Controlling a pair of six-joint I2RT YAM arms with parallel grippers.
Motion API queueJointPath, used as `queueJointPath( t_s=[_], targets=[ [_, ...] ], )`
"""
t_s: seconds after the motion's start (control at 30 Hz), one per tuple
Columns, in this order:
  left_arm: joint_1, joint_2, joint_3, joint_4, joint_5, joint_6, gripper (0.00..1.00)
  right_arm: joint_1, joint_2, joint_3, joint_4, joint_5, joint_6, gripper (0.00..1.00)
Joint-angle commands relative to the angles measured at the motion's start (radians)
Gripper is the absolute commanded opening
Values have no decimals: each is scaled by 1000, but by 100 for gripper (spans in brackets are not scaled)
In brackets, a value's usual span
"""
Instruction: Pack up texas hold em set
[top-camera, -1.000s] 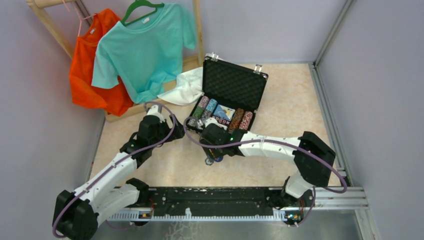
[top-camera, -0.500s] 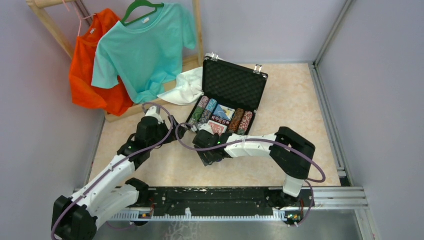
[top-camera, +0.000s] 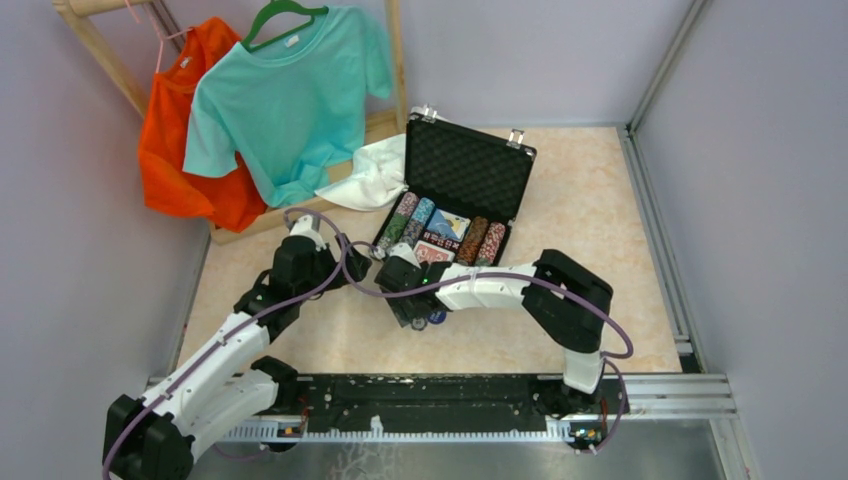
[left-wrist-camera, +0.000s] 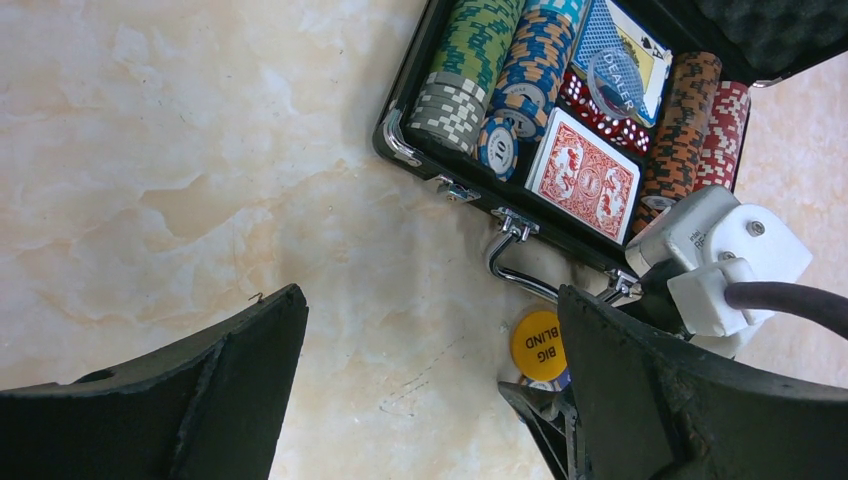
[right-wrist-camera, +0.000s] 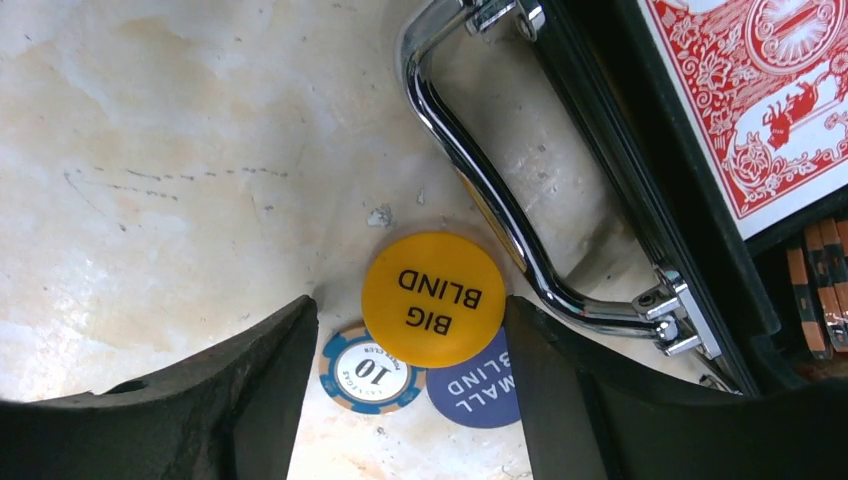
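The black case (top-camera: 468, 165) lies open on the floor, its lid raised. Inside are rows of poker chips (left-wrist-camera: 470, 60), a red card deck (left-wrist-camera: 585, 172), red dice (left-wrist-camera: 598, 108) and a clear dealer button (left-wrist-camera: 617, 75). In front of the case's chrome handle (right-wrist-camera: 480, 180) lie a yellow BIG BLIND button (right-wrist-camera: 433, 298), a blue 10 chip (right-wrist-camera: 368, 370) and a blue SMALL BLIND button (right-wrist-camera: 475, 388). My right gripper (right-wrist-camera: 410, 395) is open and straddles these three. My left gripper (left-wrist-camera: 430, 390) is open over bare floor, just left of the yellow button (left-wrist-camera: 537, 345).
A white cloth (top-camera: 375, 175) lies against the case's left side. Teal (top-camera: 290, 90) and orange (top-camera: 180, 140) shirts hang on a wooden rack at the back left. Walls close in left, back and right, with a metal rail (top-camera: 655, 230) along the right.
My right arm has swung left, and its gripper now sits slightly further left over the loose buttons. The left arm has hardly moved.
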Motion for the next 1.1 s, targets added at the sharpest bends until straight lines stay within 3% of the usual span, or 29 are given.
queueJointPath(
  t_s=[0.0,0.53,0.77,1.07],
  targets=[
    [2,-3,-6,6,4,13,100,8,32,51,7,28,6,68],
    [2,-2,-14,18,14,14,100,3,37,59,-28,36,18,55],
    [3,-3,-22,26,17,13,100,3,20,50,-34,39,22,41],
    [4,-4,-23,27,19,13,100,-2,-33,94,-54,30,-3,39]
  ],
)
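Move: The yellow Big Blind button already lies between the open right fingers, about 1 cm right of and 1 cm below the hand point, against the right-hand finger. The 10 chip is roughly 3 cm behind that button and 1 cm to its left; the blue small-blind button is 2 cm behind it and 2 cm to its right. The case handle lies some 4 cm ahead of the hand and 1 cm right. From the left hand the Big Blind button is about 9 cm back, 13 cm right and 11 cm down. Nudge the right hand less than 1 cm left and half a centimetre forward, keeping it low and the wrist steady, then hold there. Close the fingers from both sides until they stop on the rim of the Big Blind button and pinch it, with grip effort rising clearly at the end. ##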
